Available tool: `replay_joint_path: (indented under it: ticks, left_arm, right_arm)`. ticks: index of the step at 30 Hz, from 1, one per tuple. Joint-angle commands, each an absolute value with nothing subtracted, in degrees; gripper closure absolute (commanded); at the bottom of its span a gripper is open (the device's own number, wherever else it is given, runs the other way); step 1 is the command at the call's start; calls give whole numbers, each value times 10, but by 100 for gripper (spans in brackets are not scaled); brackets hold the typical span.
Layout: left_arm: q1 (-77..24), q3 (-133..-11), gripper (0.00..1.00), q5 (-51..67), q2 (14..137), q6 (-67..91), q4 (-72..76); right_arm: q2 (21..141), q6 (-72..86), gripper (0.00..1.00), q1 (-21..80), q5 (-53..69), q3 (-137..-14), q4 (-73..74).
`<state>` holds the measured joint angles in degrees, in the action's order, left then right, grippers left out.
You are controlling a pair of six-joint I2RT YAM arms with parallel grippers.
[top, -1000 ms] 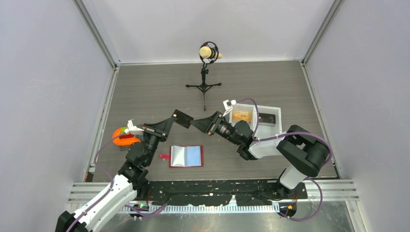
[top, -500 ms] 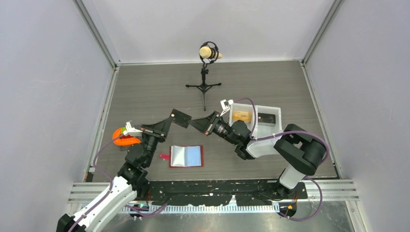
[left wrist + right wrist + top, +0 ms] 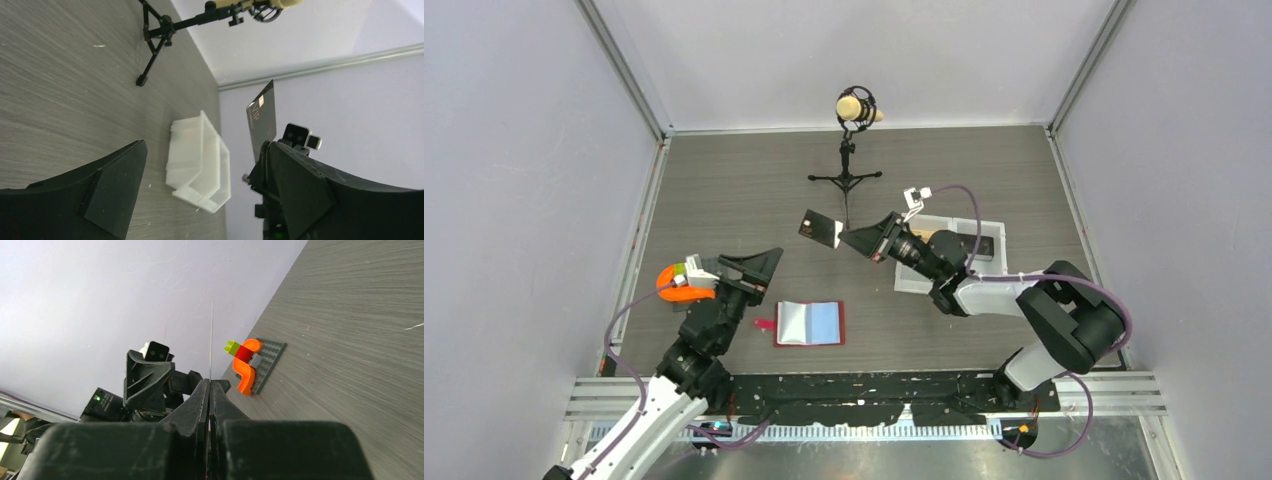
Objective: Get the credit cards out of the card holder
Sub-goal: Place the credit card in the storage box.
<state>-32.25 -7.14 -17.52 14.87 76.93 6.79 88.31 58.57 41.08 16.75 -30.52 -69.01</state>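
The dark grey credit card (image 3: 822,228) hangs in the air above the table, pinched by my right gripper (image 3: 856,238), which is shut on its edge. In the right wrist view the card (image 3: 211,340) shows edge-on as a thin line rising from the closed jaws (image 3: 210,384). My left gripper (image 3: 769,270) stands wide open and empty, left of and below the card (image 3: 262,120). The red card holder (image 3: 810,323) lies open on the table, pale pockets up. Its pink-red strap sticks out at its left edge.
A white two-compartment tray (image 3: 990,236) sits behind my right arm, also visible from the left wrist as the tray (image 3: 200,160). A microphone on a tripod (image 3: 847,150) stands at the back middle. An orange block on a grey plate (image 3: 682,284) lies by the left arm.
My left gripper opened and let go of the dark card. My right gripper shut on the card and carried it up and to the right.
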Motion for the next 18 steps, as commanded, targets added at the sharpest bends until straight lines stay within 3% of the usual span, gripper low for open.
replay_joint_path:
  ticks: [1, 6, 8, 10, 14, 18]
  left_arm:
    - [-324, -134, 0, -140, 148, 689, -38]
    - [-324, -196, 0, -108, 162, 608, -137]
    - [-324, -233, 0, -109, 171, 562, -200]
    - [-324, -270, 0, -111, 184, 505, -256]
    - [-324, -320, 0, -109, 200, 435, -327]
    - [-324, -340, 0, -100, 208, 394, -361]
  right_arm:
    - [834, 568, 95, 359, 278, -299, -639]
    - [761, 525, 95, 269, 382, -317, -501]
    - [722, 457, 95, 231, 421, -349, -368]
    - [690, 357, 95, 191, 439, -401, -122]
    - [666, 233, 95, 76, 508, -473, 76]
    - [687, 184, 95, -33, 539, -518, 165]
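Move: The right hand already holds the black credit card; the storage box's middle lies about 24 cm to its right, 7 cm ahead and 19 cm below. The orange card inside is some 18 cm right and 11 ahead, the black card 29 right and 10 ahead; the open card holder is 7 cm left and 9 back. From the empty left hand the box is roughly 37 cm right, 11 ahead. Right hand carries the card about 18 cm right, also forward, towards the storage box; empty left hand retreats. ##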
